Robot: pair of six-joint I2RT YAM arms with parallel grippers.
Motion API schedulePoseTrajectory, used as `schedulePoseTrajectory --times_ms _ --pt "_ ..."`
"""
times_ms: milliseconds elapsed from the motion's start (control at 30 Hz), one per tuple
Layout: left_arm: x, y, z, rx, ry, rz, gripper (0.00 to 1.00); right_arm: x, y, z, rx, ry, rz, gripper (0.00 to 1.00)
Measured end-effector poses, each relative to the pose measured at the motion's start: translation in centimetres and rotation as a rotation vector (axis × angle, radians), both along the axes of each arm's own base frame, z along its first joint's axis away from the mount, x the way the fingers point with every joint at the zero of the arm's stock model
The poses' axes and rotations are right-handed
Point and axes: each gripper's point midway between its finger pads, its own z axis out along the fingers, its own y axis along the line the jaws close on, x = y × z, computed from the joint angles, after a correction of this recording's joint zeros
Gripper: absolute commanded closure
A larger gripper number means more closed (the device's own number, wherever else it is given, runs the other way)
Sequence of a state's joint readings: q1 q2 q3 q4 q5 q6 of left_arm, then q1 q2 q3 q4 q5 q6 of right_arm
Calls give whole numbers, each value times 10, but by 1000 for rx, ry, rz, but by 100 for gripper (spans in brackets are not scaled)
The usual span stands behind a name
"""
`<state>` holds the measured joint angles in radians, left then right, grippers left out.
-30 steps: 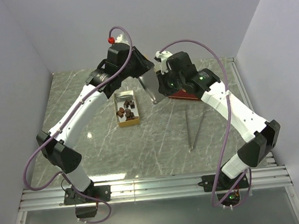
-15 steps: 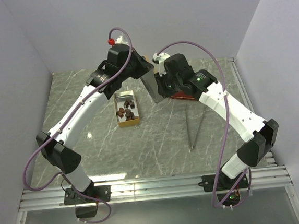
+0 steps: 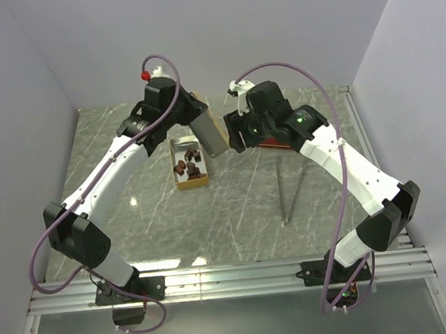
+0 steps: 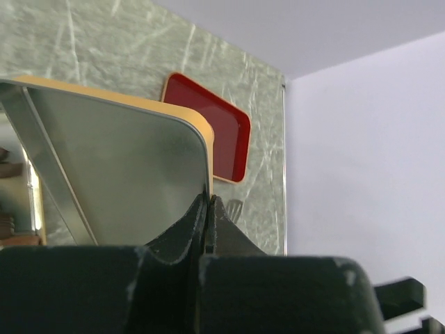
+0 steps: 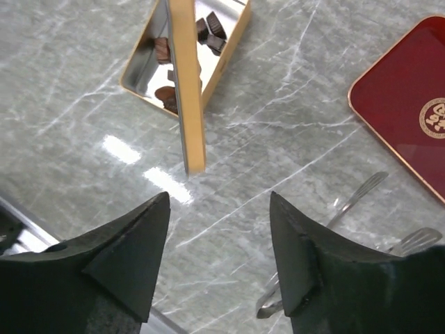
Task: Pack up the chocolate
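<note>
Several small brown pieces of chocolate lie in an open gold tin on the marble table. My left gripper is shut on the edge of the tin's lid and holds it tilted in the air beside the tin. In the left wrist view the fingers pinch the lid's yellow rim at my left gripper, silver inside facing the camera. My right gripper stands open and empty just right of the lid, which shows edge-on there with the chocolate behind it.
A red tray lies on the table at the back right, partly under my right arm. A pair of metal tongs lies right of centre. White walls close in the left, back and right sides.
My right gripper has let go of the lid and opened. The left gripper has shut on the lid and carried it left, towards the tin.
</note>
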<state>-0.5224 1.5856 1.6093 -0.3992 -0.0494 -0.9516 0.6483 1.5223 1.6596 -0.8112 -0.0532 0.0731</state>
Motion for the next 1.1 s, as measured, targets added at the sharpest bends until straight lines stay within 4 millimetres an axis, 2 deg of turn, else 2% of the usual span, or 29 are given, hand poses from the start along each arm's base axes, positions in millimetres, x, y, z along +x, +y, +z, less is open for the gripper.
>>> schedulePoseTrajectory --times_ms 67,167,333,467,533,600,700,900,1100 --pt "3 10 3 -11 -21 18 100 -5 -1 8 27 -1 -3 32" --pt "5 25 21 -45 -88 24 100 -11 -1 26 92 11 -12 32" --pt "5 40 79 -156 -282 -16 100 -3 4 74 271 23 -47 32" --pt "-10 49 117 -235 -432 -51 100 10 4 109 511 85 -90 32" --pt "-18 50 138 -277 -505 -71 100 17 6 118 630 126 -97 32" --pt "-28 50 160 -327 -577 -89 100 21 8 119 734 191 -112 32" --pt "-40 53 184 -383 -662 -101 100 17 20 122 857 299 -90 32" --pt "-56 62 218 -427 -785 -94 100 11 33 142 1078 419 -27 31" --pt "-63 68 224 -466 -824 -75 100 16 22 169 1247 417 -20 30"
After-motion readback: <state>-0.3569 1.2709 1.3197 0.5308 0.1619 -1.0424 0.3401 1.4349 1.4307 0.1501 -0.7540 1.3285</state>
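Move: The left hand already holds the box lid by its edge, the lid's middle about 6 cm below, 3 cm to the right and 1 cm back. From the open right hand that lid is some 7 cm ahead, 6 cm left and roughly 1 cm lower. The chocolate box stands 8 cm left of the left hand, level fore and aft, about 30 cm below. From the right hand the red tray is roughly 21 cm ahead, 17 cm right, 27 cm below. Still pinching the lid, the left hand rises about 22 cm, tipping it upward; the open right rises, rolling. ##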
